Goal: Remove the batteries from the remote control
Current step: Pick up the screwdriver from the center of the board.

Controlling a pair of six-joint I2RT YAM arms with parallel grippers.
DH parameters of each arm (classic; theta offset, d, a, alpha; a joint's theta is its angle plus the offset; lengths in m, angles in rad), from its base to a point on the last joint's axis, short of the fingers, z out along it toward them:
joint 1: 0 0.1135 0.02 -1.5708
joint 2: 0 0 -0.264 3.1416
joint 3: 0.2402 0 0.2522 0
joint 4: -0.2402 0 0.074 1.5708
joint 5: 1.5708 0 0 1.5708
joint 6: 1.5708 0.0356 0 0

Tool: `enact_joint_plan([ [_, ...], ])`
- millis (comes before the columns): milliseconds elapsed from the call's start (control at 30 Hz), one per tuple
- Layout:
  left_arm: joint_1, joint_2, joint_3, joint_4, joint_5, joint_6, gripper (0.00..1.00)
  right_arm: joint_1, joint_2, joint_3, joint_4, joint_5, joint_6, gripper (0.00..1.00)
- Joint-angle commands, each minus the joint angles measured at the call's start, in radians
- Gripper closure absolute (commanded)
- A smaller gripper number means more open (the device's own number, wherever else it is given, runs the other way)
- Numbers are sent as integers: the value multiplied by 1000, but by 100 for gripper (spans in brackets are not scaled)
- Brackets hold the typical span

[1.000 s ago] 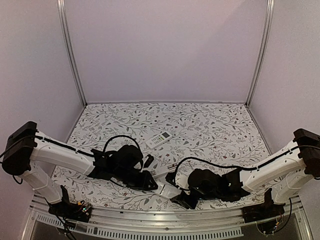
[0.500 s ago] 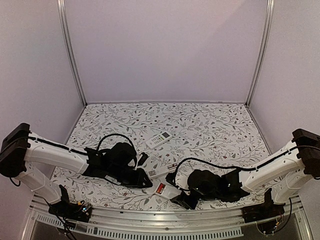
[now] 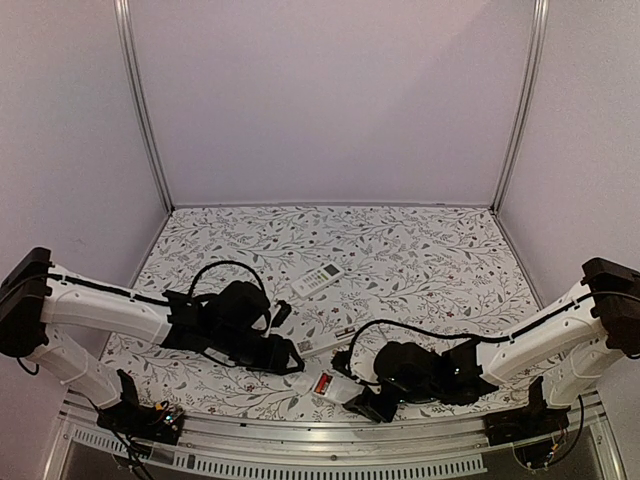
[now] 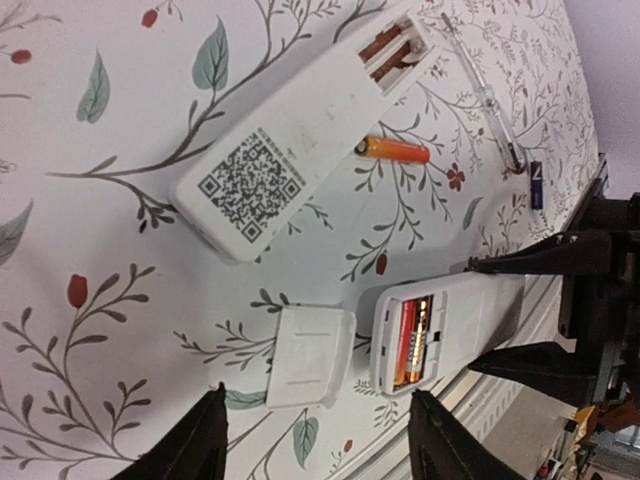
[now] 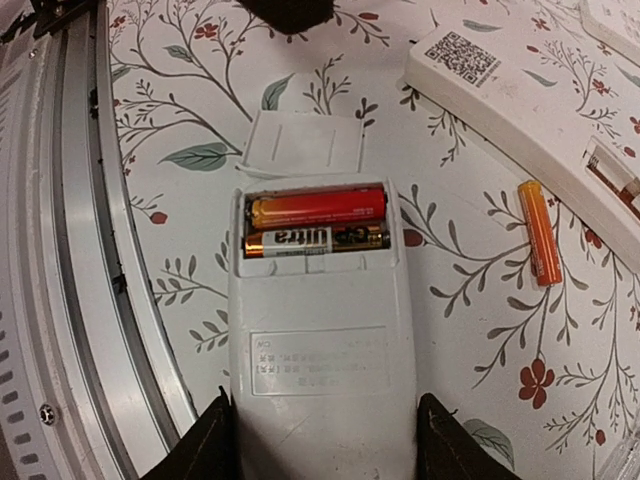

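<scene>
My right gripper is shut on the grey remote control, one finger on each long side. The remote lies back up with its compartment uncovered. Two batteries sit inside it, a red one and a black-and-gold one. The loose white battery cover rests on the table just beyond the remote's end. My left gripper hovers over the cover, open and holding nothing. In the top view the left gripper is left of the remote.
A white remote with a QR code lies back up, compartment open, with a loose orange battery beside it. A thin white stick lies past them. Another remote sits farther back. The metal table rail runs close by.
My left gripper drew back to the left off the grey remote, uncovering its batteries, then opened and let the cover drop onto the table. The right gripper kept its hold.
</scene>
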Motion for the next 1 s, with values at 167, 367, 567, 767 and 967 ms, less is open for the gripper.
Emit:
enact_joint_plan([
  [167, 75, -12, 84, -81, -45, 103, 24, 5, -18, -10, -90, -58, 6, 81],
  [367, 107, -16, 99, -84, -37, 137, 23, 5, 30, 32, -125, -44, -18, 78],
  [567, 116, -31, 82, -76, -46, 130, 23, 5, 58, 43, -107, 26, -29, 54],
  [767, 119, -43, 77, -77, -50, 126, 22, 6, 26, 36, -102, 95, -37, 35],
  [967, 122, -42, 81, -74, -47, 123, 22, 5, 12, 24, -116, 126, -41, 22],
])
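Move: The screwdriver lies some 9 cm to the right of the right hand and 7 cm farther forward, slightly lower; the open-backed remote control is still gripped between the right fingers. From that hand, the loose battery is 7 cm ahead and 1 cm left, the QR remote 9 cm ahead and 3 cm left, and the battery cover level, about 8 cm left. From the left hand, the screwdriver is about 17 cm right, 6 cm ahead and 5 cm below. The open-backed remote control is set down on the board: the right hand lowers it just over 1 cm, easing slightly back and to its right, then its fingers spread and the hand drifts about 1.5 cm forward. Meanwhile the left hand opens wider and lifts away from the battery cover, roughly 4.5 cm forward and 3 cm up, tilting its fingers up a little. ##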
